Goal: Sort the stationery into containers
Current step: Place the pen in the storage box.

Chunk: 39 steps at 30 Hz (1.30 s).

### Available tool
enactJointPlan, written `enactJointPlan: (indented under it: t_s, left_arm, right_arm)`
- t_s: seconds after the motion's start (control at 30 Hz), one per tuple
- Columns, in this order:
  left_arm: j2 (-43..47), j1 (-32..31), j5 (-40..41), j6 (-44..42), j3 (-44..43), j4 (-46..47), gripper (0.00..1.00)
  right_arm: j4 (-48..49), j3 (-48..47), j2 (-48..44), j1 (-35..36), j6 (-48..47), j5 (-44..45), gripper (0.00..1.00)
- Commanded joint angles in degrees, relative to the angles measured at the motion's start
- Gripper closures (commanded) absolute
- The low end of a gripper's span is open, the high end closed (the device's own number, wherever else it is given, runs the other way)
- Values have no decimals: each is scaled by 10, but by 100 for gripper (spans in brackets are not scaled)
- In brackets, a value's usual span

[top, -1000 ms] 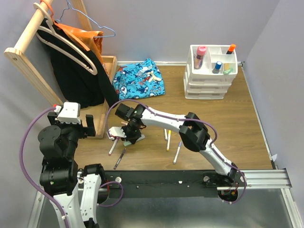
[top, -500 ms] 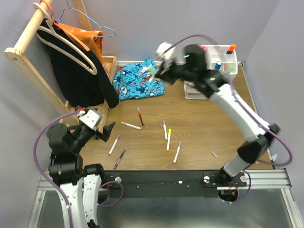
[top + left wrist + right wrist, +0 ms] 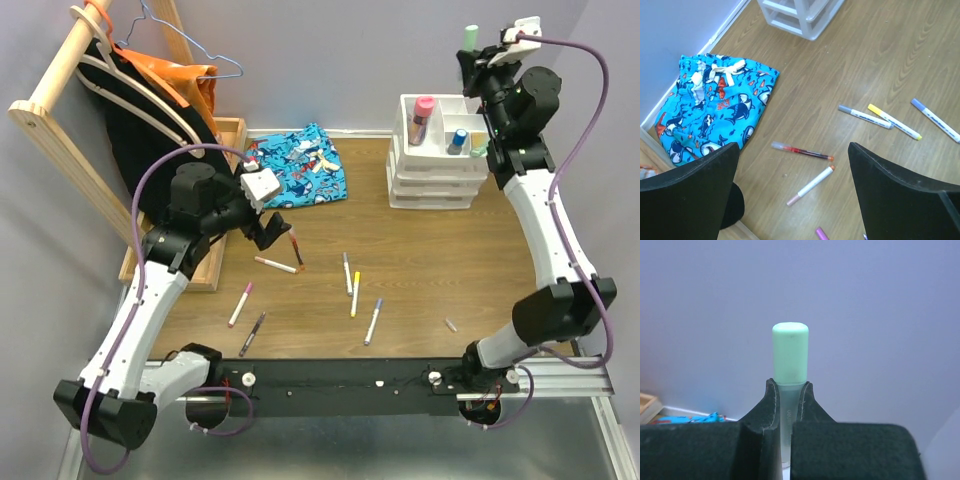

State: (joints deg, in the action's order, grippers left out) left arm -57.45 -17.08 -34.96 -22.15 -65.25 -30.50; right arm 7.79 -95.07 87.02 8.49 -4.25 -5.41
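Observation:
Several pens lie loose on the wooden table: a red pen, a white orange-tipped pen, a pink-capped pen, a dark pen, and grey-, yellow- and blue-capped ones. My left gripper hangs open high above the red and white pens, holding nothing. My right gripper is raised above the white organiser, shut on a mint-green highlighter that stands upright. A pink glitter tube stands in a top compartment.
A blue patterned cloth lies at the back, left of the organiser. A wooden tray and a leaning rack with hangers and dark clothes fill the left side. A small stub lies near the front right.
My right arm has swung from beside the cloth up above the organiser with the green highlighter. My left arm has reached forward from the near left corner to over the red pen.

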Motion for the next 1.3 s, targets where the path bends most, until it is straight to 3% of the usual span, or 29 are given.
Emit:
enactJointPlan:
  t_s: [0.0,0.33,0.83,1.27]
  left_arm:
    - [-41,-30,44,14,-16,68,1]
    - [-80,-57,45,55,-9,112,1]
    - [-102,-60,68,62,-8,117,1]
    - [-130,-61,72,62,-27,128,1]
  right_arm:
    - [42,-45,67,-62,61,30,99]
    - [-8,-119,176,-142,97,13,99]
    - [17,-152,274,-149,128,-15,99]
    - [37,-170,262,-149,132,-6,99]
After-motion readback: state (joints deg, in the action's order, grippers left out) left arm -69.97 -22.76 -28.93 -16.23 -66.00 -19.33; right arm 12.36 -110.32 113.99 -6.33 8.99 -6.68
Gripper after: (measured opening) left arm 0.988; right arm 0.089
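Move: The right gripper already holds the light-green pen upright above the storage box; the box's far right compartment lies about 12 cm ahead, 10 cm right and 21 cm below it. The blue bottle is some 3 cm ahead and 4 cm right, the pink-capped tube 9 cm ahead and 5 cm left, both around 20 cm lower. From the open left gripper, the red pen lies about 5 cm ahead, 5 cm right and 29 cm down; the white pen is almost straight below. Keep the right gripper shut on the green pen and carry it about 14 cm forward, 13 cm right and 10 cm down, towards the far right compartment. Swing it clockwise and tip it slightly down, finishing with a level push forward near the orange-capped marker. Meanwhile ease the open left gripper about 5 cm forward, 4 cm right and a little down, towards the red pen. ##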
